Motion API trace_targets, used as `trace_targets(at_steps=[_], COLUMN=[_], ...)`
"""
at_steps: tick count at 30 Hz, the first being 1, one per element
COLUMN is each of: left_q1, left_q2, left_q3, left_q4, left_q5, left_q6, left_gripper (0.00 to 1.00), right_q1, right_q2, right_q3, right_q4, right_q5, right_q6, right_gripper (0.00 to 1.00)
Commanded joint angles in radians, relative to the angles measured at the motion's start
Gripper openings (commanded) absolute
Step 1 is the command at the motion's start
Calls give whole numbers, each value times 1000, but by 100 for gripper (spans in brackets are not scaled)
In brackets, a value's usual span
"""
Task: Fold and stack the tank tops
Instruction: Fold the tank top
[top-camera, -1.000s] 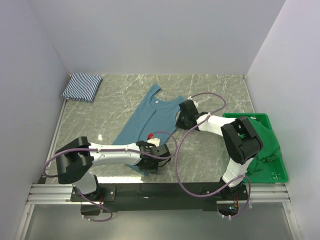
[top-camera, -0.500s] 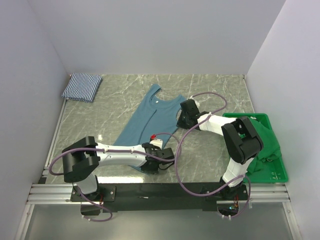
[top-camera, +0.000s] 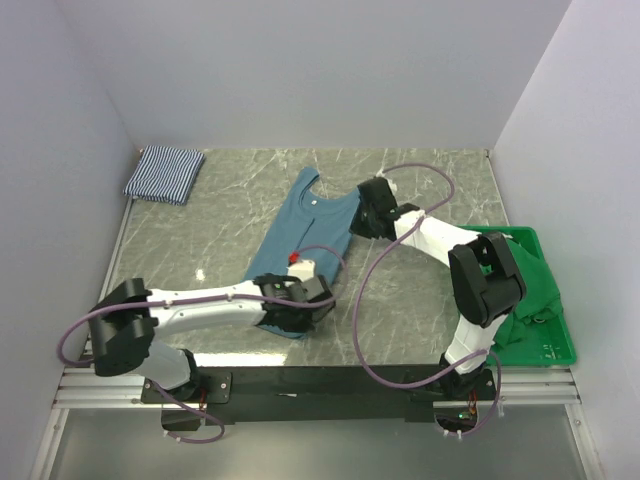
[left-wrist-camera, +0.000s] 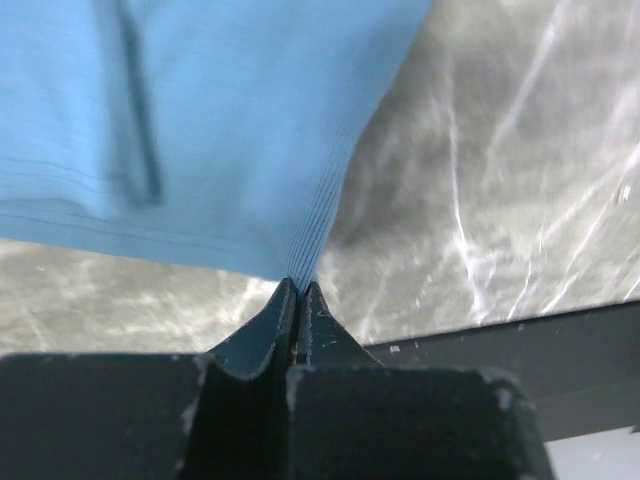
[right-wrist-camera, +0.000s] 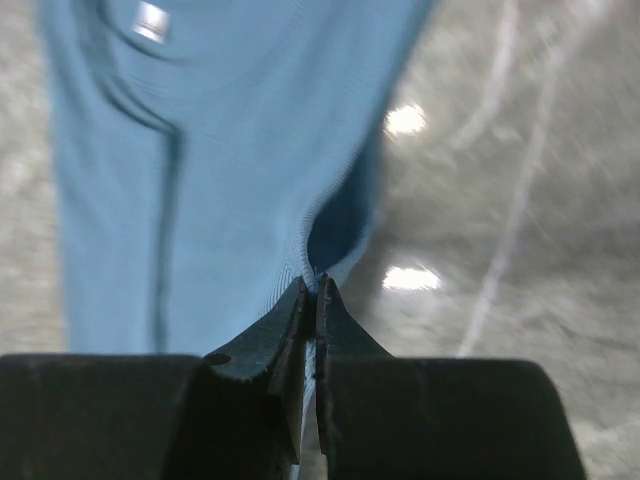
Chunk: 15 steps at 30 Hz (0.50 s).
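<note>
The plain teal-blue tank top (top-camera: 300, 240) lies spread lengthwise on the marble table (top-camera: 440, 180), neck toward the back. My left gripper (top-camera: 303, 303) is shut on its near hem corner; in the left wrist view the cloth (left-wrist-camera: 200, 120) runs straight into the closed tips (left-wrist-camera: 299, 286). My right gripper (top-camera: 366, 216) is shut on the top's right edge near the armhole, and the right wrist view shows a fold of the cloth (right-wrist-camera: 220, 160) pinched between the tips (right-wrist-camera: 313, 283). The navy-and-white striped tank top (top-camera: 165, 173) sits folded at the back left corner.
A green plastic crate (top-camera: 548, 347) stands at the table's right edge with green cloth (top-camera: 524, 285) heaped in it, close to the right arm's elbow. Walls close the table on three sides. A dark rail (top-camera: 330, 380) runs along the near edge.
My left gripper has shut on the hem corner and drawn slightly up and toward the back. The right gripper has moved toward the back with the teal edge still in it.
</note>
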Motion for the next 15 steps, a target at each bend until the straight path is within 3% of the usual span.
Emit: trace_targets(at_steps=[1,11,15], left_q1=[63,258,270], left_q2=[-77,-206,-266], left_q3=[-63,-215,-224], left_q4=[40,68,77], left_q5=[42,172,220], left_q6=[22,26,66], left_gripper=[1,0,0], right_q1=[-2,79,93], right_q2=[50,294,323], right_q3=[119,502,515], right_q4=[-35,-188,-213], right_q5=[-12,6,34], right_q6=[-13,-25,-16], right_gripper=[0,0,0])
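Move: The right hand holds the blue tank top's right side edge just below the armhole. The upper end of the already folded left panel's inner edge lies about 10 cm to its left, 4 cm farther out and 5 cm lower; the collar tag is some 11 cm left and 8 cm ahead, the left strap 10 cm left and 16 cm ahead. The left hand holds the right hem corner, and that panel's lower corner lies roughly 7 cm left, 4 cm ahead and 5 cm below. Both hands carry the pinched right edge of the blue tank top over the garment towards the folded-in left panel, the right hand about 8 cm left and 5 cm forward, first lifting a couple of centimetres and then sinking again. The left hand takes the hem corner along some 6 cm left and 2 cm forward, sinking slightly and turning about 10 degrees counter-clockwise, and both grippers stay shut on the cloth. ##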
